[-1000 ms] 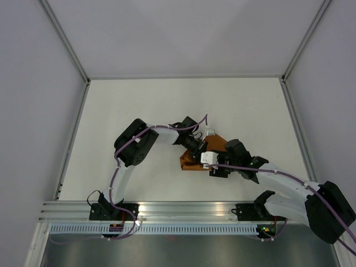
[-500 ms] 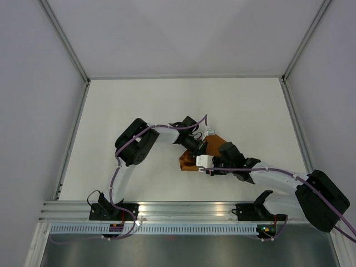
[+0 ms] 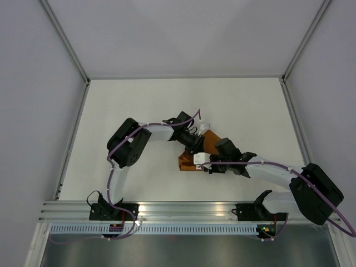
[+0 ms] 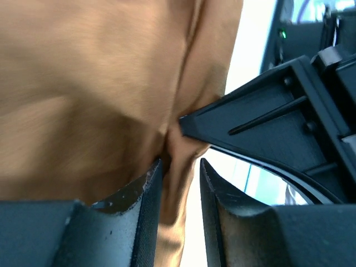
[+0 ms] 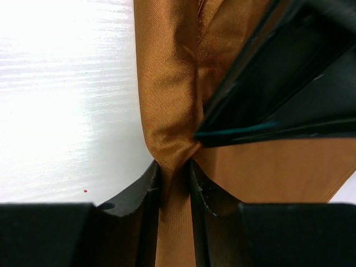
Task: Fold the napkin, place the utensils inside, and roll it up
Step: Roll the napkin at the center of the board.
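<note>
The orange-brown napkin [image 3: 212, 139] lies bunched in a small bundle at the table's middle, mostly covered by both grippers. In the left wrist view a fold of the napkin [image 4: 89, 83] hangs between the fingers of my left gripper [image 4: 181, 169]. It touches the left finger only, with a bright gap to the other, so this gripper is open. My right gripper [image 5: 174, 167] is shut on a pinched ridge of the napkin [image 5: 167, 78]. From above, the left gripper [image 3: 196, 146] and right gripper [image 3: 202, 161] meet over the bundle. No utensils are in view.
The white table [image 3: 139, 111] is walled by grey panels with metal frame bars [image 3: 69, 150] along its sides. A slotted rail [image 3: 183, 210] carries the arm bases at the near edge. A black finger of the other gripper [image 4: 261, 119] crowds each wrist view.
My right gripper has come down onto the bundle and closed on the cloth. My left gripper's fingers have parted, loosening their hold, and its arm shifted slightly left.
</note>
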Robot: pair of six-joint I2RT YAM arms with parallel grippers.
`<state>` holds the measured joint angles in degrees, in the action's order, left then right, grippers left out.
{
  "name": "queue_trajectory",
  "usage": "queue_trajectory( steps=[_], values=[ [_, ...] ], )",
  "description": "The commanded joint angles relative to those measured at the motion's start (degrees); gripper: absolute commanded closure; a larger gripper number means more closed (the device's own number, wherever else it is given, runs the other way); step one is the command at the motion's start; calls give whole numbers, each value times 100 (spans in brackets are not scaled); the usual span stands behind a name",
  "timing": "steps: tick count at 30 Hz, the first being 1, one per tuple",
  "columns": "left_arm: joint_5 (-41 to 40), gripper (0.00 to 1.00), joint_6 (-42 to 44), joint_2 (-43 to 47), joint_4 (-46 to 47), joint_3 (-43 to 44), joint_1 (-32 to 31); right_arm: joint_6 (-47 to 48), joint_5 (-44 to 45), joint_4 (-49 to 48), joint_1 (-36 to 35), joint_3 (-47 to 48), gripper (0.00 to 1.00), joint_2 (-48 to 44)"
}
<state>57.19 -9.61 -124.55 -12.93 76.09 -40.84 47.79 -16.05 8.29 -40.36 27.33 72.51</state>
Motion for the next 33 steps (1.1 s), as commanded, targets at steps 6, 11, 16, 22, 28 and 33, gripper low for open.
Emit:
queue_trajectory(
  steps=[6,11,16,22,28,33],
  values=[
    [-1172,60,-876,1554,879,-577,594,230,-1039,1420,510,491,82,799],
    [-2351,60,-1025,2434,1440,-1157,656,686,-1698,2219,898,1177,82,1616],
    [-3459,62,-929,3461,2152,-2185,639,1153,-2191,3132,1302,2002,82,2653],
    [-4514,62,-578,4648,3454,-3662,394,1733,-2560,4152,1724,2907,82,3743],
    [-6006,60,941,4915,4043,-4340,-1001,1953,-2693,4707,1891,3480,81,4411],
    [-6992,62,2506,4204,4307,-4314,-2303,1971,-2719,4892,1962,3700,80,4658]
  ],
)
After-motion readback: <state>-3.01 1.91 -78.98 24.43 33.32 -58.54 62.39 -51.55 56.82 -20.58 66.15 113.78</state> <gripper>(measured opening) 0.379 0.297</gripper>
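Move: The napkin's folded near edge is pinched in my right fingers. My left hand, just loosened around the same fold, is about 4 cm to the left of the right fingertips and 2 cm farther forward. The left part of the fold, free of my right fingers, lies some 7 cm left and 1 cm back of my left hand, a couple of centimetres lower. The napkin's far corner is about 12 cm ahead of my left hand and 2 cm right, 13 cm ahead of my right and 1 cm left. With my right fingers still pinching the folded edge almost on the spot, I turn that hand some 50 degrees, its body tipping forward over the fingertips to roll the fold forward. My left hand comes free, lifts forward and up about 10 cm, swings left, then drops back and to the right on the near side, fingers half open and turning from back-right to forward-right above the left part. ##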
